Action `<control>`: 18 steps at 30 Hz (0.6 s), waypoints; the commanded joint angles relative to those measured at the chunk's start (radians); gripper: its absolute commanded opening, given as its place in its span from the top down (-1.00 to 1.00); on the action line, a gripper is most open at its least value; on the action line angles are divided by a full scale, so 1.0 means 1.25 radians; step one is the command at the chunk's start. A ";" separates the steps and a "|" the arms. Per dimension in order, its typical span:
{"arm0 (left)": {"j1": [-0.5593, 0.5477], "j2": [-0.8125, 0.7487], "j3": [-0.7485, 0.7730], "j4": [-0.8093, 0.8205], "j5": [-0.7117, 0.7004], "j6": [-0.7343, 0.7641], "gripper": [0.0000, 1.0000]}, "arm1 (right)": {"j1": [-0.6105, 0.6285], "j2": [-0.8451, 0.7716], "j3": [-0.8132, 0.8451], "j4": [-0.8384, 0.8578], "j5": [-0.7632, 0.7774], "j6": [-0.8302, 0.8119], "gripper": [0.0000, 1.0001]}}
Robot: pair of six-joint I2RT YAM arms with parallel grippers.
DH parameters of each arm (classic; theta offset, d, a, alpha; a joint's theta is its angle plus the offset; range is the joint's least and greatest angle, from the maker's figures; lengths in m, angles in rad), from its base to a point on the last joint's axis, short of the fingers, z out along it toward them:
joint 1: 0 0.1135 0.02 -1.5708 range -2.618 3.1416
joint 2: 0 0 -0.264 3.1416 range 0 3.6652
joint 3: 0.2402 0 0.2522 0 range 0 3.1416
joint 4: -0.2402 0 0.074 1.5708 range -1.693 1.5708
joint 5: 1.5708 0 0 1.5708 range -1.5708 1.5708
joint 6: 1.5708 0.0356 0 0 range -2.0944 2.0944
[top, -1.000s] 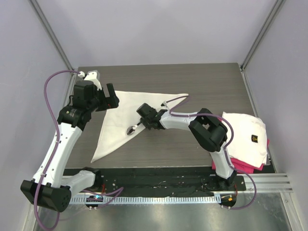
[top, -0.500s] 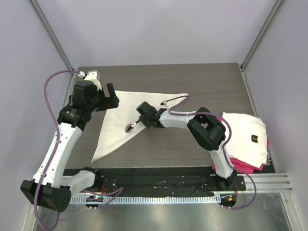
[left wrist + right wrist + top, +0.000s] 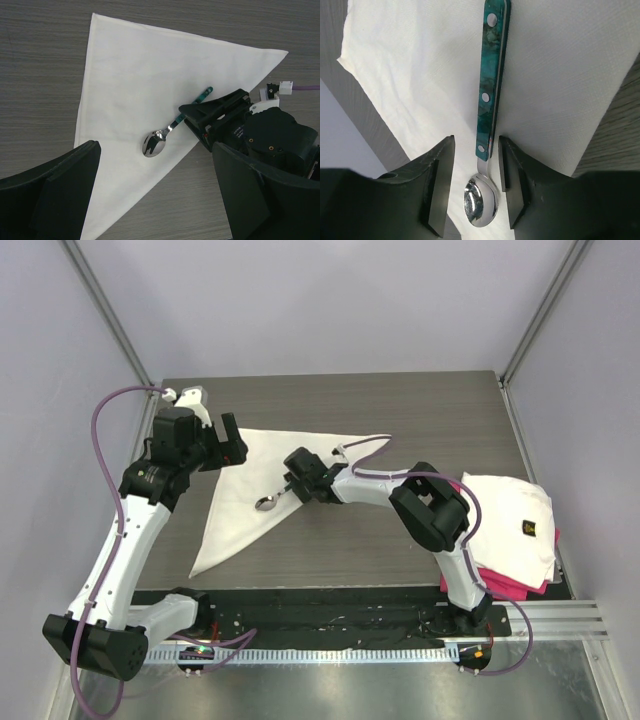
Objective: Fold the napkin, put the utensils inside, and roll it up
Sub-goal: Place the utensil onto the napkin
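Observation:
The napkin (image 3: 250, 490) lies flat on the table, folded into a cream-white triangle; it also shows in the left wrist view (image 3: 130, 80) and the right wrist view (image 3: 560, 75). The spoon (image 3: 268, 503) lies on it near the diagonal edge, silver bowl toward the front left, teal handle (image 3: 491, 75) pointing to the back right. My right gripper (image 3: 297, 483) is low over the spoon (image 3: 482, 200). Its jaws straddle the handle with a small gap on each side, so it is open. My left gripper (image 3: 232, 445) is open and empty, above the napkin's left corner.
A folded white cloth with a small dark logo (image 3: 515, 520) lies on a pink cloth (image 3: 500, 583) at the table's right edge. Grey walls close in the table at the back and sides.
My right gripper and the spoon have shifted slightly left and farther onto the napkin. The left arm has not moved.

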 commanded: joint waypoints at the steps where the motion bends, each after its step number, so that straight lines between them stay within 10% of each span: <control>1: -0.003 -0.007 0.011 0.030 -0.003 0.003 -0.99 | -0.003 -0.011 0.029 0.003 0.025 -0.059 0.02; 13: -0.003 -0.028 -0.016 0.066 -0.016 0.024 -1.00 | -0.033 -0.210 -0.061 0.219 0.122 -0.402 -0.04; 18: -0.003 -0.022 -0.028 0.080 -0.027 0.039 -1.00 | -0.208 -0.325 -0.214 0.280 -0.025 -0.496 -0.05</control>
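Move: My right hand is down at the spoon, its half-open fingers either side of the teal handle; the spoon's middle lies some 2 cm to the left, 1 cm nearer me and 1 cm below. The napkin's far right corner is about 14 cm ahead and 27 cm right of that hand, its far left corner some 17 cm ahead and 18 cm left. From my left hand the spoon is about 4 cm ahead, 12 cm right and 25 cm down. I bring my right hand up off the spoon's handle, slowly at first and then quickly, rising about 11 cm while it swings some 5 cm right and 4 cm forward. The wrist tips the fingers up by roughly 20 degrees and turns a little counter-clockwise; the fingers stay half open, holding nothing. ##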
